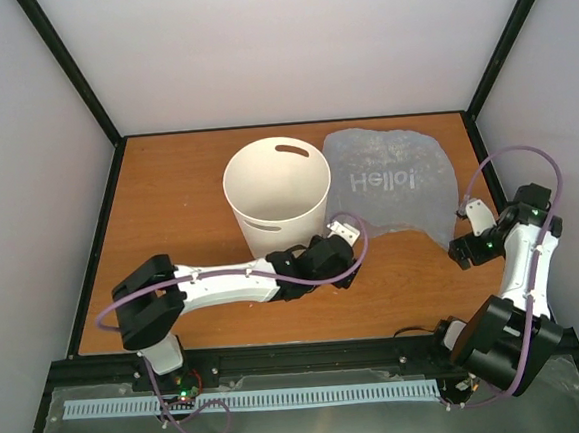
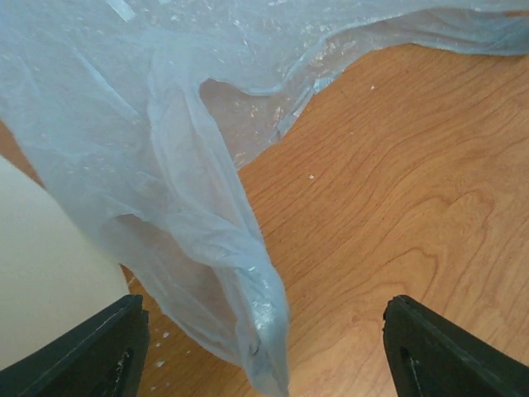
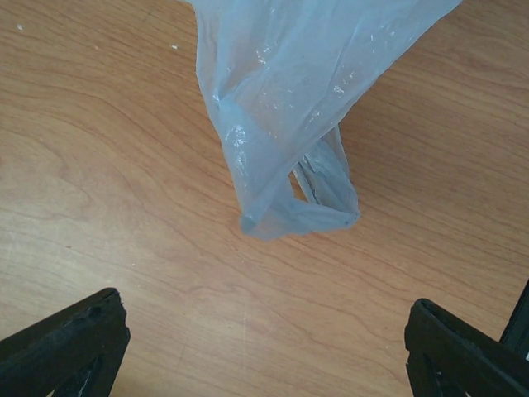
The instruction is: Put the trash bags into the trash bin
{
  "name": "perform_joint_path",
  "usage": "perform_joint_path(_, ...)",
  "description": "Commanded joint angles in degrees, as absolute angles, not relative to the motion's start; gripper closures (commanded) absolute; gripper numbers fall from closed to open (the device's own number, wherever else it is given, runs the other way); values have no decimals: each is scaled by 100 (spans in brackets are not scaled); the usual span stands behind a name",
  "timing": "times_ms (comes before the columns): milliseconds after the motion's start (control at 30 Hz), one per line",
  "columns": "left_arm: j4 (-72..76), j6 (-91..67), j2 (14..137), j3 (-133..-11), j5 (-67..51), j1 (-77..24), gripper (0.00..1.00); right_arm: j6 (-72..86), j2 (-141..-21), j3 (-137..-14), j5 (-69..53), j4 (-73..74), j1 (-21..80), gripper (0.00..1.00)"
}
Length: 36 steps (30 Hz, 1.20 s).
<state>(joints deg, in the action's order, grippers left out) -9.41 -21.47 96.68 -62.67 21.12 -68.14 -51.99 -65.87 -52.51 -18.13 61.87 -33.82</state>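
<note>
The pale-blue trash bag [image 1: 392,183] with white "Hello!" lettering lies flat on the table, right of the off-white trash bin [image 1: 276,192]. My left gripper [image 1: 339,235] is open at the bag's near-left corner, beside the bin. In the left wrist view a bag handle [image 2: 207,248] lies between the spread fingers [image 2: 91,351], and the bin wall [image 2: 41,273] is at the left. My right gripper [image 1: 464,235] is open at the bag's near-right corner. In the right wrist view the other bag handle loop [image 3: 306,198] lies ahead of the open fingers [image 3: 463,356], not between them.
The wooden table [image 1: 168,206] is ringed by a black frame [image 1: 67,68] and pale walls. The bin stands upright in the middle, its slot cut-outs [image 1: 291,149] showing near the rim.
</note>
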Motion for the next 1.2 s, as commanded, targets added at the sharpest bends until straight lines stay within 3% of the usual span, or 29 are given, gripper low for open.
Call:
perform_joint_path(0,-416,-2129,9947,-6365,1853,-6754,22,-5444,-6612,-5002,-1710,5681,-3439,9)
perform_joint_path(333,-535,-2213,10615,-6770,1488,-6752,34,-5537,-6853,-4482,-1875,5043,-3438,11)
perform_joint_path(467,-632,-2267,10929,-6962,1552,-6750,40,-5490,-7040,-4271,-1922,4768,-3437,16)
perform_joint_path(567,-640,-2268,11126,-7075,1540,-6754,49,-5479,-7137,-4177,-1996,4691,-3437,27)
perform_joint_path(633,-666,-2268,11213,-7135,1529,-6750,60,-5477,-7153,-4128,-2062,4649,-3437,39)
perform_joint_path(667,-693,-2270,11243,-7177,1545,-6750,68,-5469,-7150,-4124,-2079,4639,-3438,46)
perform_joint_path(733,-816,-2210,11251,-7344,1505,-6750,94,-5410,-7107,-4183,-2127,4636,-3437,60)
perform_joint_path(767,-1015,-2162,11241,-7533,1431,-6754,99,-5323,-7053,-4260,-2145,4651,-3437,68)
perform_joint_path(833,-1499,-1963,11150,-7922,1412,-6796,99,-5126,-6811,-4496,-2243,4802,-3449,84)
perform_joint_path(933,-2032,-1563,10864,-8488,1550,-6878,99,-4934,-6067,-4967,-2733,5152,-3463,95)
perform_joint_path(1067,-2492,-995,10548,-9213,1808,-7015,99,-4668,-5258,-5763,-3222,5369,-3465,97)
perform_joint_path(1167,-2642,-570,10263,-9692,1961,-7106,99,-4548,-5360,-6745,-3648,5914,-3463,97)
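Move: The left handle of the trash bag lies about 8 cm below my left hand, 4 cm to its right and 1 cm ahead. From that hand the bag's flat body is centred some 23 cm ahead and 12 cm right, and the trash bin stands roughly 12 cm ahead and 13 cm left. The bag's right handle is about 7 cm under my right hand, 1 cm ahead, and the bag's body about 20 cm ahead and 14 cm left of it. I sink both open hands onto the trash bag's near handles, the left one down about 7 cm while easing right, the right one nearly straight down, and pinch a handle in each. Then I lift both fast, some 15 cm, the left hand drifting on to the right, the right hand going a little forward as its fingers tilt up and outward by about 25 degrees. ##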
